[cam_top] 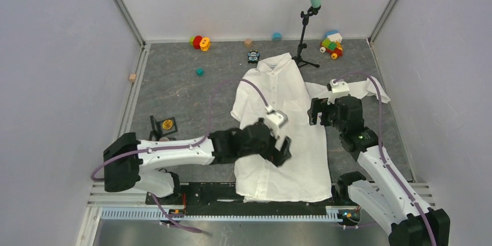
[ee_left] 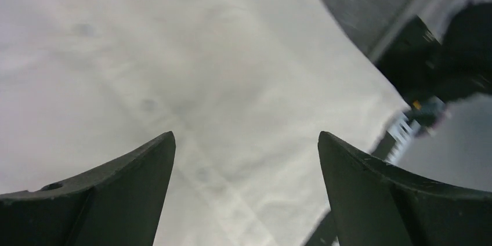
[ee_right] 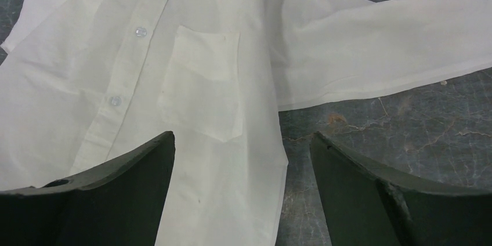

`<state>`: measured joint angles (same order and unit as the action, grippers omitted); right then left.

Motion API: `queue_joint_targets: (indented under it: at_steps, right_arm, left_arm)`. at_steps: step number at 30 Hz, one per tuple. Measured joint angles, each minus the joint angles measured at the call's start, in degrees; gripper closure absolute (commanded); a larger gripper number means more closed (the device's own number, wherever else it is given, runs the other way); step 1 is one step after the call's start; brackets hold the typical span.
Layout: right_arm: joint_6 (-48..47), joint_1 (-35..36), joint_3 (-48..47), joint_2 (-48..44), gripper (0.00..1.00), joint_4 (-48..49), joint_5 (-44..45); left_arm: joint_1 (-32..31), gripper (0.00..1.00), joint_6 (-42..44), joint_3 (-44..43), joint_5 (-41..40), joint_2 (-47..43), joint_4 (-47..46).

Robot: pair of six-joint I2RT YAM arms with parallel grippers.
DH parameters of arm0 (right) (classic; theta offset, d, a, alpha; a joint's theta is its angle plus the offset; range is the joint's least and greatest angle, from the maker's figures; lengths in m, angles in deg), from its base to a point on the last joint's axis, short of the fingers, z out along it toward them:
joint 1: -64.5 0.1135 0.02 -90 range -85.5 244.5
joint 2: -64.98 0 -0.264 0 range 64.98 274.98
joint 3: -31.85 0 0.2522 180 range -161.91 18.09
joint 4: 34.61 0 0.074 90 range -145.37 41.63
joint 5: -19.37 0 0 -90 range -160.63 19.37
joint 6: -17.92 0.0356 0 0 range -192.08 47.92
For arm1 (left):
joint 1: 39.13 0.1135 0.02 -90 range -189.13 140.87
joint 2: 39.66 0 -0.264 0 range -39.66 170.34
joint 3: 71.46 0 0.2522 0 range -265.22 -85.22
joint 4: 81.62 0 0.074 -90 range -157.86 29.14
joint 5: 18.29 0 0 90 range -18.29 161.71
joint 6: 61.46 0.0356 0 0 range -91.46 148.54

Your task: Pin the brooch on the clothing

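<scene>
The clothing [cam_top: 278, 118], a white button-up shirt, lies flat on the grey table with its collar at the far end and its hem toward me. My left gripper [cam_top: 283, 152] hangs open over the shirt's lower front; in the left wrist view the gripper [ee_left: 246, 136] has only white fabric [ee_left: 203, 72] between its fingers. My right gripper [cam_top: 315, 116] stands open at the shirt's right edge, near the chest pocket [ee_right: 203, 78] and the spread sleeve [ee_right: 394, 43]; nothing sits in that gripper [ee_right: 242, 134]. The brooch [cam_top: 168, 123], a small gold disc on a black stand, stands left of the shirt, beside my left arm.
Toys line the back of the table: a red-and-yellow one [cam_top: 200, 42], a colourful car [cam_top: 331, 46], a small dark robot [cam_top: 253, 57], a teal cube [cam_top: 199, 72]. A microphone stand [cam_top: 304, 43] rises just right of the collar. A metal rail [cam_top: 220, 214] runs along the near edge.
</scene>
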<state>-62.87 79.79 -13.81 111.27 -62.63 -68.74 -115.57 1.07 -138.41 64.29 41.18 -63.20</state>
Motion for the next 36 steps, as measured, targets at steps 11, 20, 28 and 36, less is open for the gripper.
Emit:
queue_joint_targets:
  at_steps: [11,20,28,36]
  right_arm:
    - [4.2,-0.4,5.6,1.2,0.11,1.5,0.1]
    - [4.9,-4.3,9.8,3.0,0.12,3.5,-0.9]
    - [4.9,-4.9,10.5,2.7,0.13,4.5,-2.6]
    - [5.0,-5.1,12.6,2.2,0.13,4.7,-3.1]
  left_arm:
    - [32.2,0.17,-2.7,5.8,-2.5,-4.2,4.5]
    - [42.5,0.31,-4.2,6.0,-1.4,3.2,3.8]
    - [44.0,0.39,-4.3,4.6,-1.4,12.6,3.3]
    - [44.3,0.52,-4.4,2.0,-0.3,16.3,-0.5]
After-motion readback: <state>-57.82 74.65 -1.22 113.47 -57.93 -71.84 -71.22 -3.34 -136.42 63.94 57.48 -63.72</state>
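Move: The left sleeve's hem on the white shirt lies about 24 cm ahead of the left hand, 19 cm to its left and 14 cm below. From that hem, the button placket is some 14 cm to the right and level, and the brooch box 21 cm farther left and 4 cm back. The shirt's right side edge runs 15 cm under the right hand, about 2 cm to its right; the pocket is 6 cm ahead and 10 cm left, the right sleeve 16 cm ahead and 9 cm right. Towards the shirt's left sleeve hem the left hand sweeps quickly forward and left, some 30 cm, turning about 45 degrees counter-clockwise, then drops about 12 cm to just over the hem, tipping down as its open fingers narrow partway. Meanwhile the right hand sinks 9 cm over the right side edge, easing slightly back, fingers still wide. ##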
